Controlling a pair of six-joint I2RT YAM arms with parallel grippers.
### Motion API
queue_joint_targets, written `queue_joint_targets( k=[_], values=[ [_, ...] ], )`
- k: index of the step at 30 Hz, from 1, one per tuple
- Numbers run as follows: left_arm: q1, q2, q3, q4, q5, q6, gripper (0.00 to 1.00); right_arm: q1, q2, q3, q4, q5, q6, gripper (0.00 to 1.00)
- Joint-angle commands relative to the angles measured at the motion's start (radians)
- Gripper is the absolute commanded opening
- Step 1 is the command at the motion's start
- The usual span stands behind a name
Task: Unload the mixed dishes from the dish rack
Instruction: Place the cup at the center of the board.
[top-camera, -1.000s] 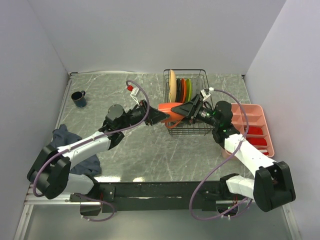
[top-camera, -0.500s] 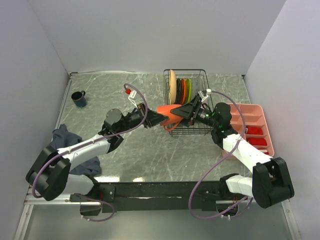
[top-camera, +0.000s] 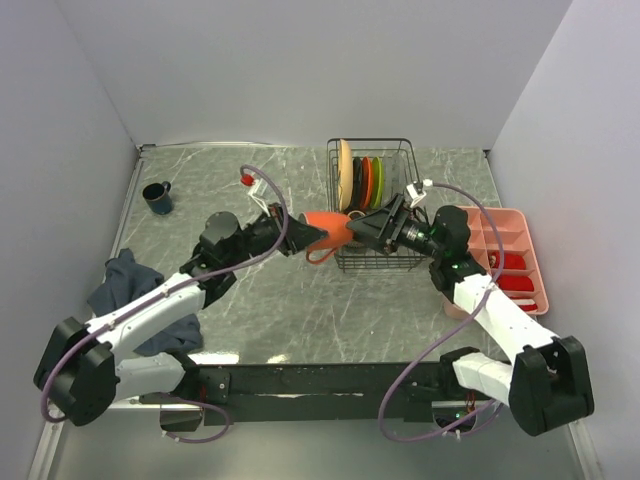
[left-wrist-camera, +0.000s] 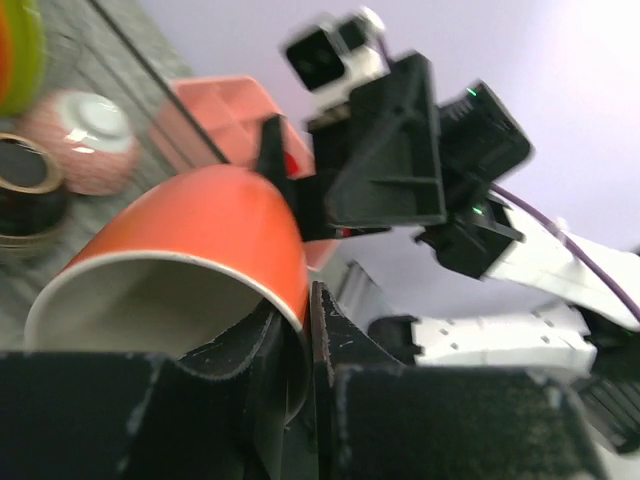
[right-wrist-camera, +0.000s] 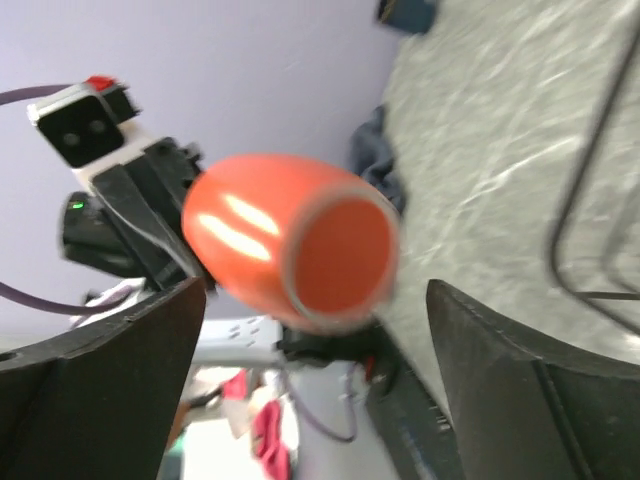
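Observation:
The orange mug (top-camera: 328, 228) hangs on its side in the air just left of the black wire dish rack (top-camera: 370, 141). My left gripper (top-camera: 303, 234) is shut on it: in the left wrist view one finger is inside the mug (left-wrist-camera: 200, 230) and one outside, pinching the rim. My right gripper (top-camera: 363, 226) stands open just right of the mug's base; its fingers (right-wrist-camera: 110, 380) flank the mug (right-wrist-camera: 290, 250) without touching. Tan (top-camera: 345, 168), orange-red (top-camera: 366, 178) and green (top-camera: 377, 181) plates stand upright in the rack. A dark-blue cup (top-camera: 157, 195) sits at far left.
A pink divided tray (top-camera: 505, 255) with red items lies right of the rack. A grey-blue cloth (top-camera: 125, 282) is bunched near the left edge. A pink speckled bowl (left-wrist-camera: 85, 140) and a dark bowl (left-wrist-camera: 25, 195) show beyond the mug. Walls close the table on three sides.
The left jaws closed on the mug's rim and the right jaws opened wider, letting it go. The left arm has drawn the mug a little left, away from the rack.

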Motion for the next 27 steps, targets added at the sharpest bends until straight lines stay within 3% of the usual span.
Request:
queue_joint_targets(
  k=[1,7,13,19,27],
  values=[
    [0.038,-0.072,0.083,-0.052,-0.065,0.114,0.01,-0.021,-0.062,0.061,-0.130,0.065,-0.151,1.00],
    [0.100,-0.091,0.142,-0.191,-0.094,0.183,0.01,-0.024,-0.088,0.104,-0.237,0.092,-0.235,1.00],
    [0.222,-0.065,0.334,-0.562,-0.223,0.338,0.01,-0.024,-0.140,0.224,-0.603,0.232,-0.521,1.00],
    [0.353,0.066,0.555,-0.896,-0.369,0.478,0.01,-0.022,-0.198,0.261,-0.809,0.359,-0.674,1.00],
    [0.495,0.326,0.823,-1.124,-0.517,0.608,0.01,-0.021,-0.214,0.293,-0.921,0.437,-0.779,1.00]
  ],
)
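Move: Out ahead and to the left, the open tabletop where the orange cup is bound lies some 22 cm forward, 26 cm left and 26 cm below the left hand, which already pinches its rim. The navy mug stands about 28 cm ahead and 44 cm left, 24 cm down; the rack's black bowl is 15 cm ahead and 13 cm right, 22 cm down. The cup's middle is roughly 7 cm left of the right hand, level in depth and height. Carrying the orange cup by its rim, the left hand speeds away from the rack and the right hand, about 20 cm left and 18 cm forward, dipping, rising, then sinking again, as its fingers swing from pointing right to forward and down. The right hand, its fingers already open, backs off the cup's base about 7 cm to the right, then sinks some 3 cm while its fingers tip down. ##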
